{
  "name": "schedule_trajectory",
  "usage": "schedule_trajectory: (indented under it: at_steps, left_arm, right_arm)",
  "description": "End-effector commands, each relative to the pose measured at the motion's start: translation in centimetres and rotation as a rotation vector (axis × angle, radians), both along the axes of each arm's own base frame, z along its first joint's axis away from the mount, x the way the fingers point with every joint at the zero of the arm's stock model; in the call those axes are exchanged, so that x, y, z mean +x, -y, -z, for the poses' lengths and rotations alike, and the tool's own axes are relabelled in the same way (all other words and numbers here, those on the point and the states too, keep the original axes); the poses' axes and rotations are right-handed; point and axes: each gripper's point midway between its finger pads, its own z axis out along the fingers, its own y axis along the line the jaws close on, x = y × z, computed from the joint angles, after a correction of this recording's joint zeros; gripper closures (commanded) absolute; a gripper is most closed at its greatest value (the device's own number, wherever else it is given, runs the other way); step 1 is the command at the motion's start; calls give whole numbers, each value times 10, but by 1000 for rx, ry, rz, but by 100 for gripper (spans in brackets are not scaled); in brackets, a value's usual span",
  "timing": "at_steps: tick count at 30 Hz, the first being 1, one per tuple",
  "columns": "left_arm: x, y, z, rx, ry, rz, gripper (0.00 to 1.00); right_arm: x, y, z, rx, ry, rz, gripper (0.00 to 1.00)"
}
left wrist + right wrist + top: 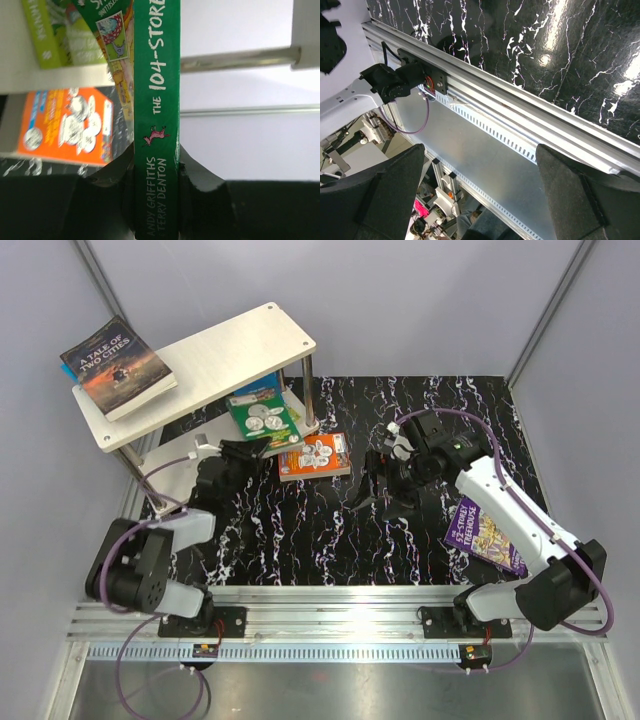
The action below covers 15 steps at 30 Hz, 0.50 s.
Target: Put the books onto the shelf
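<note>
The shelf (215, 360) stands at the back left, its steel post (235, 57) crossing the left wrist view. A dark book, "A Tale of Two Cities" (118, 366), lies on the top board's left end. My left gripper (240, 452) (156, 200) is shut on the spine of a green "104-Storey" book (262, 415) (156, 75), held at the lower tier's front edge. An orange book (314, 457) (65, 125) lies flat on the table beside it. A purple book (487, 535) lies under my right arm. My right gripper (372, 490) (480, 170) hangs open, holding nothing.
A lime-green book (50, 35) rests on the lower board (55, 77). The black marbled table (330, 540) ends at an aluminium rail (340, 600) (520, 115) near the arm bases. Grey walls close in both sides.
</note>
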Motion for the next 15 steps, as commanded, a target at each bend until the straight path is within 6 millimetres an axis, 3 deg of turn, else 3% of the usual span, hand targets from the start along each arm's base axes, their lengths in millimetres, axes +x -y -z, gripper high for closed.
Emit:
schedule_trajectory:
  at_steps: [1, 2, 6, 13, 15]
  left_arm:
    - [10, 19, -107, -207, 339, 115, 100]
    - [5, 23, -118, -237, 392, 144, 100]
    - [-14, 43, -104, -280, 344, 207, 100]
    - [-51, 45, -115, -260, 352, 273, 100]
    - [-49, 43, -105, -195, 320, 249, 100]
  right_arm:
    - [5, -1, -14, -7, 70, -28, 0]
    - [6, -1, -14, -15, 74, -28, 0]
    - [10, 0, -15, -22, 98, -35, 0]
    - [11, -1, -11, -26, 100, -37, 0]
    - [12, -2, -10, -23, 97, -39, 0]
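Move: The left gripper holds the green 104-Storey book by its edge. The book stack on the lower shelf, where it is headed, lies about 9 cm ahead, 3 cm right and some 6 cm below that hand. The shelf's near right upright stands roughly 8 cm ahead and 12 cm right, about level; the orange book is 1 cm ahead, 13 cm right and 15 cm down. From the right hand the stack is some 27 cm ahead, 25 cm left and 9 cm lower. Keep the left gripper shut on the green book and, after nudging it forward barely 2 cm, bring it about 5 cm to the right and 5 cm up while drawing back, away from the stack and towards the open side of the shelf. Swing the fingers clockwise and roll the hand's left side down, roughly 20 degrees of turn in all. ##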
